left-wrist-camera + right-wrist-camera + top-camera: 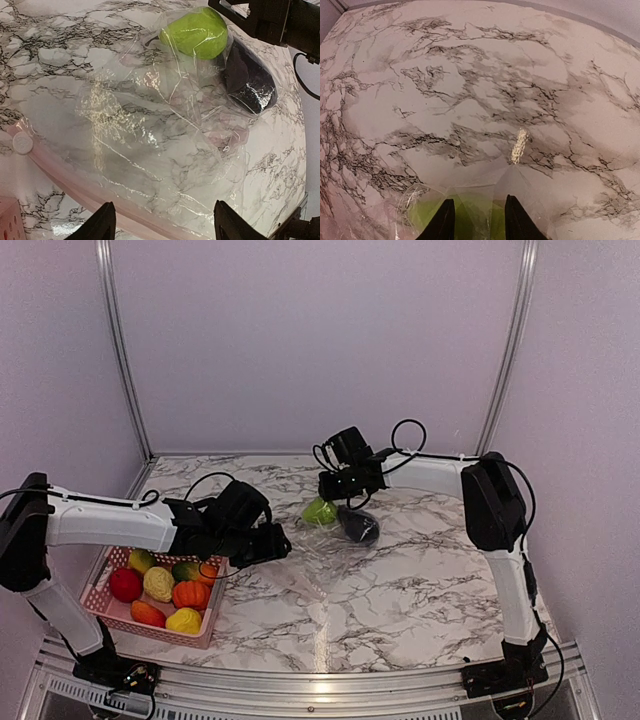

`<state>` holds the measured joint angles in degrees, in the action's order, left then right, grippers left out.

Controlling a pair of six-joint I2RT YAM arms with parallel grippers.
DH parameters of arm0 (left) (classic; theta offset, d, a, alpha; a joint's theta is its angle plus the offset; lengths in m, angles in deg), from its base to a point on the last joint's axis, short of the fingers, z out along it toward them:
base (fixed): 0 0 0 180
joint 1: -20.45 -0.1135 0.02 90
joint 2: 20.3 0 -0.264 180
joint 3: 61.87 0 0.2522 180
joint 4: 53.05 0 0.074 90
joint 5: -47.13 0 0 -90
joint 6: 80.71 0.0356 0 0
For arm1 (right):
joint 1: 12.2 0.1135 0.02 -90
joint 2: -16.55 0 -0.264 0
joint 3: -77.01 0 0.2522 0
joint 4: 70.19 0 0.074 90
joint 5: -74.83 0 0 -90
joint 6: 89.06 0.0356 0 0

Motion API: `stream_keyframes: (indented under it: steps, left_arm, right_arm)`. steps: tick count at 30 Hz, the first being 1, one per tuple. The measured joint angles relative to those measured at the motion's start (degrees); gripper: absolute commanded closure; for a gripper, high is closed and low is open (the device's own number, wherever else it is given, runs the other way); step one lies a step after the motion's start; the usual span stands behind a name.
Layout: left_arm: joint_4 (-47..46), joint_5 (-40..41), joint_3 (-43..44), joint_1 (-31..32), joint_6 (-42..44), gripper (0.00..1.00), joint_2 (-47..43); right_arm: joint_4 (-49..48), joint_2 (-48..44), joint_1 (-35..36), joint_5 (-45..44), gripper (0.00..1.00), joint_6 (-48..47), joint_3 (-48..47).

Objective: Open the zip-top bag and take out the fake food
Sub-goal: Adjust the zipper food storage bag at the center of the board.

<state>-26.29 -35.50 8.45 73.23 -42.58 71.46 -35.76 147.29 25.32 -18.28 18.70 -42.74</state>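
The zip-top bag (pixel 318 552) lies flat mid-table, its pinkish zip strip (pixel 60 175) toward the left arm. Inside its far end sit two pieces of fake food: a green piece (pixel 195 33) and a dark eggplant (pixel 250 82). My left gripper (pixel 165 226) is open, hovering just above the zip edge with only film between its fingers. My right gripper (pixel 479 220) is over the bag's far end, fingers apart, with a raised fold of clear film (pixel 517 172) and the green piece (pixel 427 212) beneath them. More fake food (pixel 160 585) fills the pink basket.
The pink mesh basket (pixel 140 628) stands at the near left, under the left forearm. Its corner (pixel 7 220) shows in the left wrist view. The right gripper body (pixel 270 20) hangs close above the green piece. Enclosure walls stand at the back and sides.
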Motion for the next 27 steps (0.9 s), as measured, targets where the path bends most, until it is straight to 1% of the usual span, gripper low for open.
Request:
stream_keyframes:
  steps: [4, 8, 10, 14, 19, 21, 24, 27]
  left_arm:
    - [-1.57, -0.35, -0.04, 0.02, -1.18, 0.33, 0.61]
    - [-2.05, -0.35, -0.17, 0.04, -1.79, 0.36, 1.38]
    - [-2.27, -0.28, -0.39, 0.04, -1.95, 0.39, 1.90]
    - [-2.60, -0.15, -1.09, 0.07, -2.12, 0.41, 3.28]
    - [-2.69, 0.28, -1.46, 0.07, -2.12, 0.44, 4.04]
    - [-2.71, 0.46, -1.46, 0.04, -2.12, 0.48, 4.26]
    - [-3.10, 0.63, -1.46, 0.07, -1.95, 0.56, 5.27]
    - [-3.76, 0.61, -1.46, 0.07, -1.64, 0.62, 6.56]
  right_arm:
    - [0.02, -0.02, -0.04, 0.15, 0.87, 0.02, 0.00]
    - [0.20, -0.02, -0.07, 0.37, 0.99, 0.48, 0.00]
    - [0.39, -0.02, -0.07, 0.46, 1.00, 0.39, 0.02]
    - [0.79, -0.50, -0.07, 0.70, 1.00, 0.39, 0.26]
    - [1.11, -3.98, -0.07, 1.46, 1.00, 0.39, 2.38]
    - [1.27, -6.03, -0.07, 1.70, 1.00, 0.39, 3.26]
    - [1.25, -8.76, -0.07, 2.14, 1.00, 0.42, 4.17]
    - [1.18, -11.21, -0.07, 3.13, 1.00, 0.42, 5.44]
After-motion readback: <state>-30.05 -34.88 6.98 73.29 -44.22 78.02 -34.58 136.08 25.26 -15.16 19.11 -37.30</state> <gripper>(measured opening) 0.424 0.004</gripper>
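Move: Left hand: the middle of the bag's pink zip strip lies about 8 cm below it, some 4 cm back and 3 cm to the right. The green fruit, inside the bag, is about 13 cm ahead and 7 cm right, and the eggplant 9 cm ahead and 16 cm right. Right hand: the bag film is right at its fingertips, with the green fruit about 2 cm back, 2 cm left and 5 cm below, and the eggplant 5 cm back and 6 cm right. Shut the right fingers fully on the film above the green fruit, staying in place at first, then draw the pinched film up about 7 cm and back a couple of centimetres. Meanwhile bring the left gripper almost straight down some 5 cm towards the zip strip, partly closing its fingers but leaving them open astride the strip. ##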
